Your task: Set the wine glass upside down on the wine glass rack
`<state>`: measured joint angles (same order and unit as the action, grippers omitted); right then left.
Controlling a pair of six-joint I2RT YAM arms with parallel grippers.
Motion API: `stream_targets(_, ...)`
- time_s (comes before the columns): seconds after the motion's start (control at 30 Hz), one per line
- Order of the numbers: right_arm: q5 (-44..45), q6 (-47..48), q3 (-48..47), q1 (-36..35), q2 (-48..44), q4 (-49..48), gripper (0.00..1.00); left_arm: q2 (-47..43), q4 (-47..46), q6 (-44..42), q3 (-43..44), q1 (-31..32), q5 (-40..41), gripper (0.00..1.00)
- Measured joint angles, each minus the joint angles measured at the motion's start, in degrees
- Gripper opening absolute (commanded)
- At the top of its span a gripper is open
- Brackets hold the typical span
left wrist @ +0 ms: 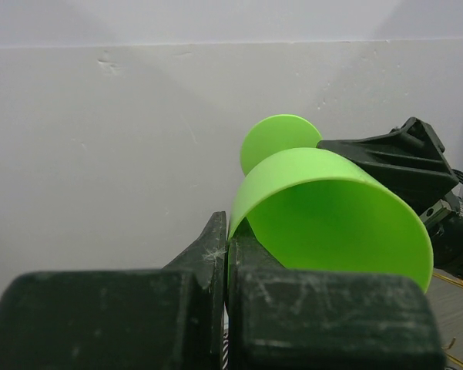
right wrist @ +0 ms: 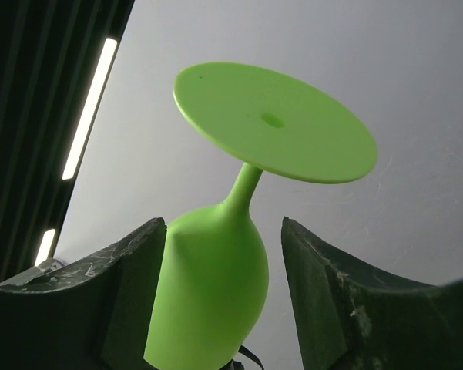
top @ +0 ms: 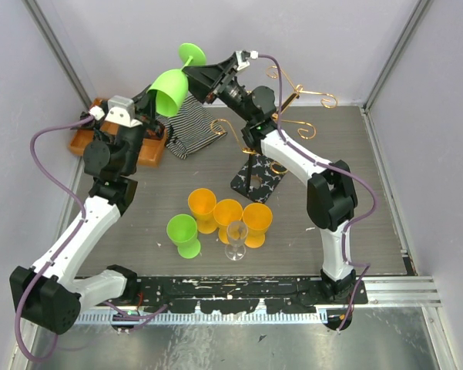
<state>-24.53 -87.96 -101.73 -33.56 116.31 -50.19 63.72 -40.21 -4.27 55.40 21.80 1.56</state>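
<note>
A lime-green wine glass point(top: 171, 89) hangs in the air at the back, bowl down and foot up, tilted. My left gripper point(top: 156, 104) is shut on its rim; in the left wrist view the fingers point(left wrist: 216, 247) pinch the bowl's point(left wrist: 331, 216) edge. My right gripper point(top: 196, 81) is open around the bowl point(right wrist: 212, 293), just below the stem. Its left finger point(right wrist: 135, 285) is against the bowl and its right finger point(right wrist: 323, 293) stands apart. The gold wire wine glass rack point(top: 296, 96) stands to the right on its black speckled base point(top: 260, 179), behind my right arm.
Another green glass point(top: 183, 233), three orange glasses point(top: 228, 214) and a clear glass point(top: 236, 237) stand upright in the middle front. A striped cloth point(top: 192, 127) and a brown wooden tray point(top: 150, 150) lie at the back left. Walls enclose the table.
</note>
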Motion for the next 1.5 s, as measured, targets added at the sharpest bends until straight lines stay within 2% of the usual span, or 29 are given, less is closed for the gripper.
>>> stream_targets(0.3, 0.94, 1.68, -0.81, -0.02, 0.00, 0.68, 0.57, 0.24, -1.22, 1.57, -0.07, 0.00, -1.33, 0.00)
stream_targets(0.8, 2.60, 2.69, -0.92, -0.02, 0.00, 0.85, 0.27, 0.20, -2.69, 4.35, -1.53, -0.02, -2.01, 0.01)
stream_targets(0.87, 2.67, 2.69, -0.92, -0.02, 0.00, 0.79, 0.23, 0.17, -3.15, 4.76, -1.90, -0.07, -2.10, 0.10)
stream_targets(1.07, 2.80, 5.14, -0.92, -0.02, -0.02, 1.16, 0.11, 0.04, -3.13, 5.66, -2.75, 0.00, -2.86, 0.54)
stream_targets(1.33, 2.62, 16.74, -5.60, 0.66, -0.81, 11.04, 0.01, -2.97, -0.35, 6.40, -6.54, 0.00, -5.31, 0.70)
stream_targets(1.5, 2.93, 27.71, -7.15, 2.56, -5.27, 20.33, 0.01, -7.13, 3.10, 6.93, -10.78, 0.00, -5.53, 0.74)
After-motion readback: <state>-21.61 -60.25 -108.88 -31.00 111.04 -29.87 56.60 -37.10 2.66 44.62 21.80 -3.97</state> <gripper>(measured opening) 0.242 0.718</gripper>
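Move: The green wine glass is held bowl-rim first in the left fingers, foot up. Its middle lies roughly 5 cm ahead of the left hand, 6 cm to its right and 3 cm higher. The right fingers stand open around its neck, its middle barely 1 cm ahead and 1 cm left. From the right hand, the rack's middle is some 19 cm right, 5 cm back and 27 cm lower; the striped cloth lies about 12 cm ahead, 3 cm left, 45 cm below. The right fingers close on the glass's neck, where the stem meets the bowl, while the left still pinches the rim. The left fingers then open wide, freeing the rim, and drop about 6 cm, drawing back a little. Once they let go, the right hand carries the glass a few centimetres forward, right and up, turning some 25 degrees, partly clockwise. ##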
